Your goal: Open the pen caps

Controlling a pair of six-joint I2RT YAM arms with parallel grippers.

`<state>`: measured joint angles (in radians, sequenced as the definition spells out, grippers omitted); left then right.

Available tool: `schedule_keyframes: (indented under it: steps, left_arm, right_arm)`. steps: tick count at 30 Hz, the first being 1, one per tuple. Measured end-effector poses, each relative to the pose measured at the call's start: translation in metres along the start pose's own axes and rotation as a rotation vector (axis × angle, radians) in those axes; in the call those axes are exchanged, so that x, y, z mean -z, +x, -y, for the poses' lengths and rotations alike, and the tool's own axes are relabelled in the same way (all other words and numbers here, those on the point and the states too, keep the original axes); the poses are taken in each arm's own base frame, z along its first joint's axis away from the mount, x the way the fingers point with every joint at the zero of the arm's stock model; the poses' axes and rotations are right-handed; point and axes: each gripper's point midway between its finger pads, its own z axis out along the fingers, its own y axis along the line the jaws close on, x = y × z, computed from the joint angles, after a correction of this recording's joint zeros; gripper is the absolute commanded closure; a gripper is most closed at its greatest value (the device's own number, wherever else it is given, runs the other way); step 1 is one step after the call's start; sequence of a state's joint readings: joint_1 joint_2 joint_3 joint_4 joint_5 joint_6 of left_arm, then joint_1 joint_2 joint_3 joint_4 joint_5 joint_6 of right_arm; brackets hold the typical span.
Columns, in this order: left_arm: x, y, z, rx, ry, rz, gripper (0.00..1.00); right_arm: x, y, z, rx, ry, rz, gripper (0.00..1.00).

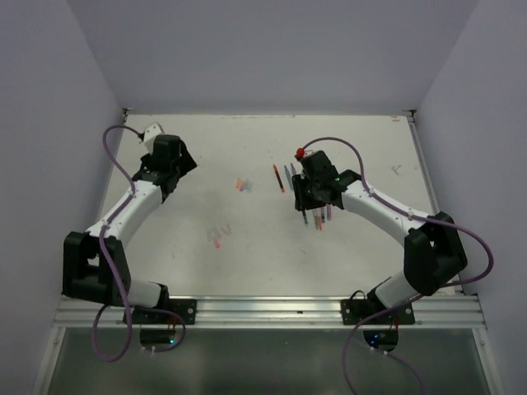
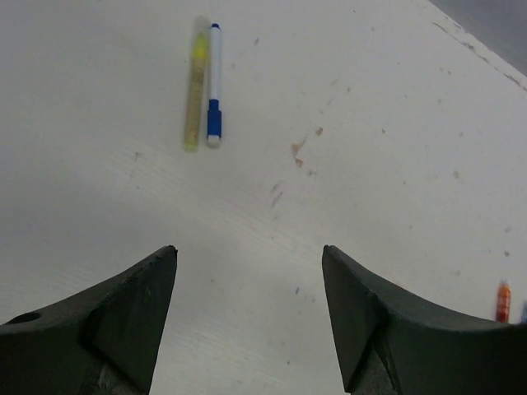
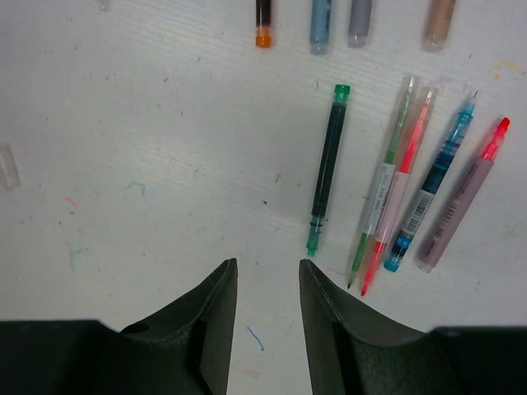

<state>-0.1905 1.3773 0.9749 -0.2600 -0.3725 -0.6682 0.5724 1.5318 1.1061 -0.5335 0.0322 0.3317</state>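
My left gripper (image 2: pixel 249 251) (image 1: pixel 183 163) is open over bare table with nothing between its fingers. Ahead of it lie a yellow pen (image 2: pixel 196 82) and a white pen whose blue pen cap (image 2: pixel 214 119) is on. An orange loose cap (image 2: pixel 503 302) shows at the right edge. My right gripper (image 3: pixel 268 263) (image 1: pixel 309 196) is open and empty. Just right of it lies a dark green pen (image 3: pixel 328 169) with its tip bare. Beside that are a thin green pen (image 3: pixel 380 193), a pink pen (image 3: pixel 403 177), a blue pen (image 3: pixel 432 177) and a red-tipped grey marker (image 3: pixel 463 206). A clear cap (image 3: pixel 6 167) lies far left.
The ends of several more pens, orange (image 3: pixel 263 20), blue (image 3: pixel 320 20), grey (image 3: pixel 359 18) and tan (image 3: pixel 439 20), cross the top of the right wrist view. Small orange and blue pieces (image 1: pixel 241 185) lie mid-table. A red piece (image 1: pixel 217 242) lies nearer. White walls close in the table (image 1: pixel 206 148).
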Motion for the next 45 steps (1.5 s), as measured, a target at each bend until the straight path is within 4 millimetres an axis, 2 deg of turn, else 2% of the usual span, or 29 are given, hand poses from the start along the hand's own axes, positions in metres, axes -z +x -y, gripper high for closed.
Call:
schedule_keyframes:
  steps: [5,11,14,19,27,39,45]
  left_arm:
    - [-0.042,-0.013,-0.013,-0.036,-0.115,-0.003,0.34]
    - [-0.09,-0.033,-0.009,-0.051,-0.167,-0.006,0.46]
    - [-0.11,-0.041,-0.013,-0.036,-0.183,-0.007,0.48]
    - [-0.13,-0.034,-0.024,-0.032,-0.214,-0.036,0.53]
    - [-0.147,-0.007,-0.03,-0.051,-0.227,-0.102,0.56]
    - [-0.152,-0.005,-0.03,-0.049,-0.223,-0.098,0.57]
    - [-0.161,0.01,-0.035,-0.06,-0.235,-0.13,0.59]
  right_arm:
    - [-0.004,0.018,-0.006,0.015,-0.024,-0.044,0.6]
    - [-0.004,0.015,-0.013,0.019,-0.055,-0.032,0.6]
    - [-0.005,0.013,-0.014,0.02,-0.057,-0.025,0.6]
    - [-0.005,0.012,-0.014,0.022,-0.059,-0.021,0.6]
    - [-0.005,0.011,-0.014,0.026,-0.06,-0.018,0.59]
    - [-0.005,0.011,-0.014,0.028,-0.061,-0.014,0.59]
    - [-0.007,0.015,-0.013,0.028,-0.059,-0.02,0.59]
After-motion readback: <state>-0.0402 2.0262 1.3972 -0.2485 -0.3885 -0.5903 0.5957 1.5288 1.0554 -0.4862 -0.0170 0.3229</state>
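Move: Out ahead of the left hand, about 15 cm forward, 6 cm left and 15 cm below, lies the white marker with the blue cap, its capped end nearer the base. The yellow pen lies close alongside, some 2 cm farther left. The small orange and blue caps lie roughly 4 cm ahead and 20 cm right of the left hand. From the right hand the white marker is about 23 cm ahead and 45 cm left, 10 cm lower. Sweeping forward and left over the table towards the white marker, the left hand covers about 10 cm forward and 6 cm left, then drops nearly straight down, pausing briefly on the way, for some 11 cm of descent in all. Its fingers narrow from wide to under half open and tip about 10 degrees further down, ending empty just above the marker's blue-capped end. ##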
